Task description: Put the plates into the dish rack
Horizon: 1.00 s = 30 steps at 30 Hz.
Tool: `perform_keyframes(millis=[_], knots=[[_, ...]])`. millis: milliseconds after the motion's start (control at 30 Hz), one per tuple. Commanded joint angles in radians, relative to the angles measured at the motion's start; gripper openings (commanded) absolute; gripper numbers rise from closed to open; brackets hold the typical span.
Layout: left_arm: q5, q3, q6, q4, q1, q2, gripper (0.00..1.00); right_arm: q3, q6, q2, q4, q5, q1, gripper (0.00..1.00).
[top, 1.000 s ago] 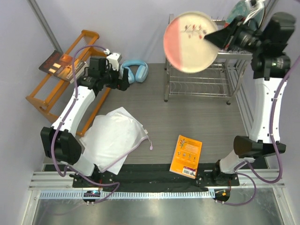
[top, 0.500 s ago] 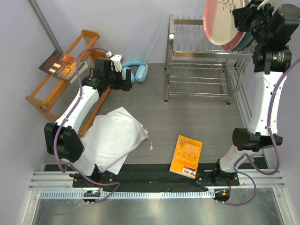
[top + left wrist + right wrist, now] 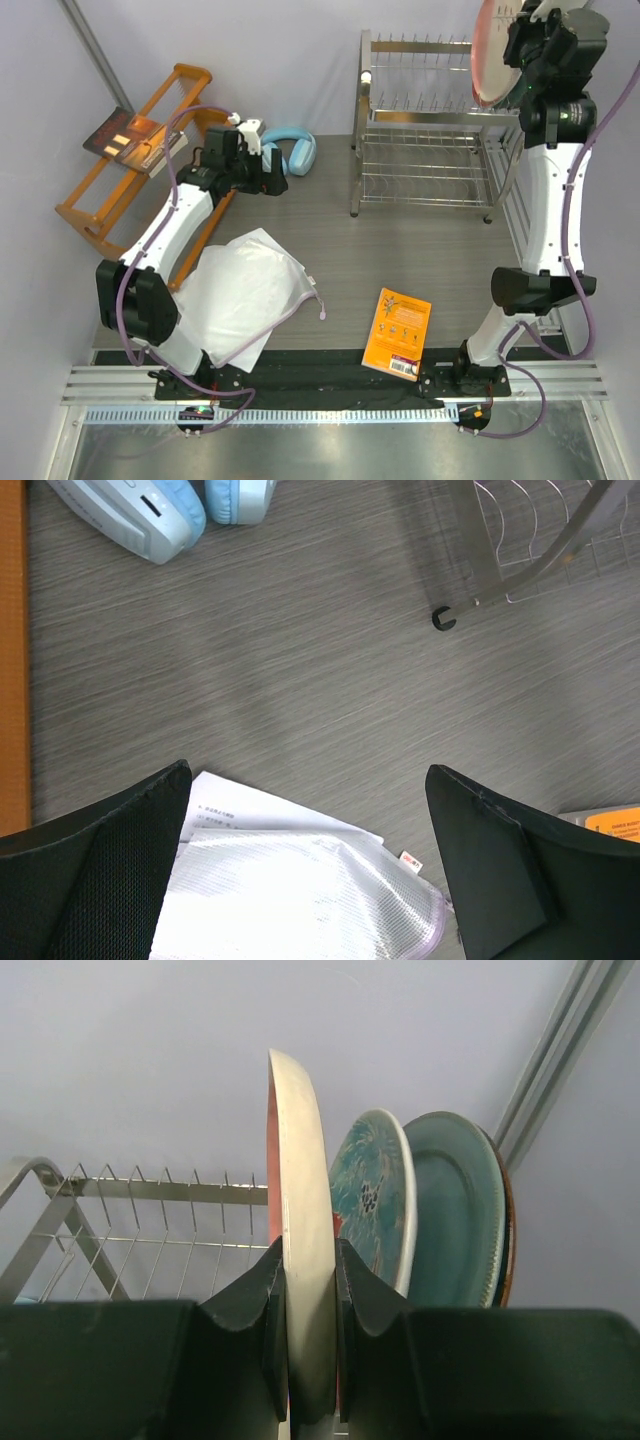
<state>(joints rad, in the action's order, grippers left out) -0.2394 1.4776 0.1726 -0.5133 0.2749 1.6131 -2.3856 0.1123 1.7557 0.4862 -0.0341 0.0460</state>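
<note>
My right gripper is shut on the rim of the pink-and-cream plate. It holds the plate upright and edge-on above the right end of the silver dish rack's upper tier. In the top view the plate shows at the gripper. Just right of it stand the teal-and-red patterned plate, the pale grey-green plate and a dark rim behind it. My left gripper is open and empty, hovering over the table near the headphones.
A white mesh pouch with paper lies front left, also under my left gripper. An orange book lies front centre. The orange wooden rack stands at the left. A rack foot shows in the left wrist view.
My right arm has swung the pink-and-cream plate right and turned it edge-on beside the plates standing in the rack. My left gripper has shifted slightly right.
</note>
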Motion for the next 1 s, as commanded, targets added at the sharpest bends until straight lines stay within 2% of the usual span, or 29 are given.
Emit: perform_keyframes(millis=[0,133,567,900,933,967], knots=[[-0.034,0.003,0.016,0.047,0.003,0.014,0.99,-0.014,0.092,-0.006,-0.193,-0.111,-0.046,0.01],[-0.035,0.006,0.016,0.047,0.003,0.025,0.99,-0.020,0.110,0.028,-0.195,-0.157,-0.081,0.01],[-0.038,0.044,0.019,0.032,0.003,0.080,0.99,-0.061,0.115,0.099,-0.258,-0.239,-0.084,0.01],[-0.043,0.059,0.038,0.021,0.003,0.110,1.00,-0.018,0.115,0.131,-0.213,-0.205,-0.089,0.01],[-0.040,0.061,0.044,0.021,0.003,0.111,0.99,-0.008,0.113,0.133,-0.210,-0.207,-0.089,0.04],[-0.037,0.062,0.045,0.019,0.003,0.116,0.99,0.009,0.112,0.131,-0.210,-0.211,-0.089,0.20]])
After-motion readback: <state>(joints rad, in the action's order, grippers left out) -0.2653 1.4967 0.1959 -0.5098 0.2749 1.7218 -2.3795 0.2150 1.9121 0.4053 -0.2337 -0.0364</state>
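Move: My right hand still pinches the near rim of the cream-and-pink plate, held upright. The free top-tier slot it goes to is centred about 15 cm ahead, 2 cm to the right and 8 cm below. The red-and-teal plate stands some 5 cm to the right of that slot, level with it, and the green plate another 5 cm beyond. From my left hand the slot lies roughly 20 cm ahead, 46 cm right and 27 cm above. Keeping my right-hand pinch on the rim, I take the upright plate forward and down in about equal parts, some 6 cm each, into the top tier alongside the red-and-teal plate. I go quickly at first, then ease off, tipping the hand down about 5 degrees and turning it slightly clockwise. My empty left hand stays open and sinks about 4 cm. ##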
